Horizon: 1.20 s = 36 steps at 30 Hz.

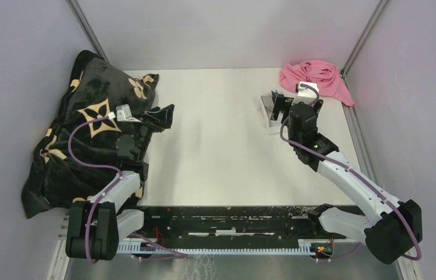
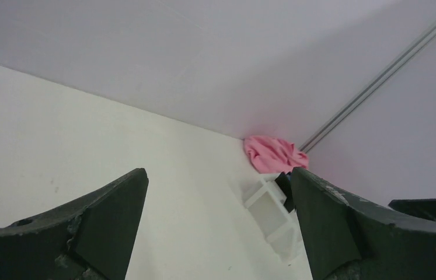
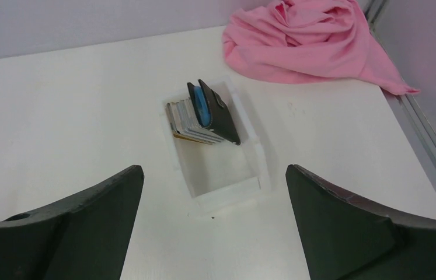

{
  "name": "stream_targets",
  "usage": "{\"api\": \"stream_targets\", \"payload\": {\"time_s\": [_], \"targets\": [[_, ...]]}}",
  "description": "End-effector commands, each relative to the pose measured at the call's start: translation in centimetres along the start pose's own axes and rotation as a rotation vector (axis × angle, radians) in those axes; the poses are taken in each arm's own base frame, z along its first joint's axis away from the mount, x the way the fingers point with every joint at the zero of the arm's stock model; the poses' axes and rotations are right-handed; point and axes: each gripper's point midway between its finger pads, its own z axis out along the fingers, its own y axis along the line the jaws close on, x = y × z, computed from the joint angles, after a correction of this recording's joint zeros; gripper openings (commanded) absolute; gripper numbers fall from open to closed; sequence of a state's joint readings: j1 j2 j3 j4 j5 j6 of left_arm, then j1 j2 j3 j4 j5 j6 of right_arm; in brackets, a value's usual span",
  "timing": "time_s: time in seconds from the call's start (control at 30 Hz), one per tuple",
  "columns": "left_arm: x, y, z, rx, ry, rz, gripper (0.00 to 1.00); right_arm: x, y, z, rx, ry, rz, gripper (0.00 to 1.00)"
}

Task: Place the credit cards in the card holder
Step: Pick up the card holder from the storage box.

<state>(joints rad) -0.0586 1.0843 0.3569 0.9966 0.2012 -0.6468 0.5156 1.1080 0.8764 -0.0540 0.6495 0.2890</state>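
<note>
The card holder (image 3: 220,112), a black wallet with blue lining, stands on edge in a clear plastic tray (image 3: 250,175), leaning against a stack of credit cards (image 3: 186,123), greyish with one tan edge. In the top view the tray (image 1: 265,111) sits at the back right, and the wallet (image 1: 278,101) shows partly, as do the cards. My right gripper (image 3: 214,217) is open and empty, hovering just in front of the tray; it shows in the top view (image 1: 282,100). My left gripper (image 1: 166,119) is open and empty at the left, by the blanket, and is seen in its wrist view (image 2: 220,221).
A black blanket with gold pattern (image 1: 87,134) is heaped at the left. A pink cloth (image 1: 316,77) lies in the back right corner, just behind the tray. Walls enclose the white table on three sides.
</note>
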Motion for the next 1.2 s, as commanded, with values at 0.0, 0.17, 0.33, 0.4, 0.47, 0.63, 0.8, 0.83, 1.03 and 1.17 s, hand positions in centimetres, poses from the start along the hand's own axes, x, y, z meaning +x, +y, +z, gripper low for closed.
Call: {"api": "stream_targets", "payload": {"time_s": [0.0,0.17,0.33,0.4,0.47,0.63,0.8,0.83,1.03,1.17], "targets": [[-2.6,-3.1,1.3,0.116,-0.097,-0.232,0.99,-3.8,3.0,-0.1,-0.153,-0.156,0.050,1.00],[0.9,-1.9,3.4,0.008,-0.004,-0.248,0.94,-3.8,5.1,1.8,-0.189,-0.087,-0.070,0.96],[5.7,-2.4,4.5,-0.168,0.093,-0.044,0.96,-2.0,5.2,4.9,-0.084,0.047,-0.229,0.93],[7.6,-2.3,4.8,-0.200,0.129,-0.041,0.96,-1.4,5.3,5.9,-0.052,0.071,-0.265,0.92],[9.2,-2.5,5.1,-0.214,0.162,-0.025,0.96,-0.8,5.4,6.8,-0.033,0.096,-0.298,0.90],[11.5,-3.3,5.7,-0.220,0.205,0.008,0.95,-0.1,5.5,9.3,0.014,0.154,-0.319,0.80],[12.4,-4.0,6.1,-0.219,0.230,0.036,0.94,1.1,5.0,12.0,0.022,0.221,-0.299,0.77],[12.7,-4.2,6.1,-0.217,0.235,0.039,0.94,1.5,4.7,12.7,0.027,0.239,-0.303,0.77],[13.6,-5.2,6.8,-0.208,0.256,0.036,0.95,2.9,4.3,14.5,0.008,0.317,-0.320,0.79],[14.0,-5.7,7.1,-0.201,0.262,0.034,0.96,3.6,4.3,15.5,-0.009,0.354,-0.324,0.80]]}}
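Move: The card holder stands in the far half of the white storage box, about 15 cm ahead of my right hand, some 2 cm to its left and 17 cm below. The cards are packed against its left side, roughly 3 cm over. The box's middle is about 4 cm nearer than the holder, and the pink cloth lies some 8 cm beyond it and 13 cm to its right. From my left hand the holder is about 15 cm ahead, 35 cm to the right and 17 cm below. I reach my right hand forward about 14 cm over the box, rising a touch and swinging left at first, then sinking some 8 cm and easing back right as the open fingers tip down over the card holder, its left side dipping, the gap narrowing by about a fifth. My left hand swings right towards the box and sinks too, tilting down, fingers open. ##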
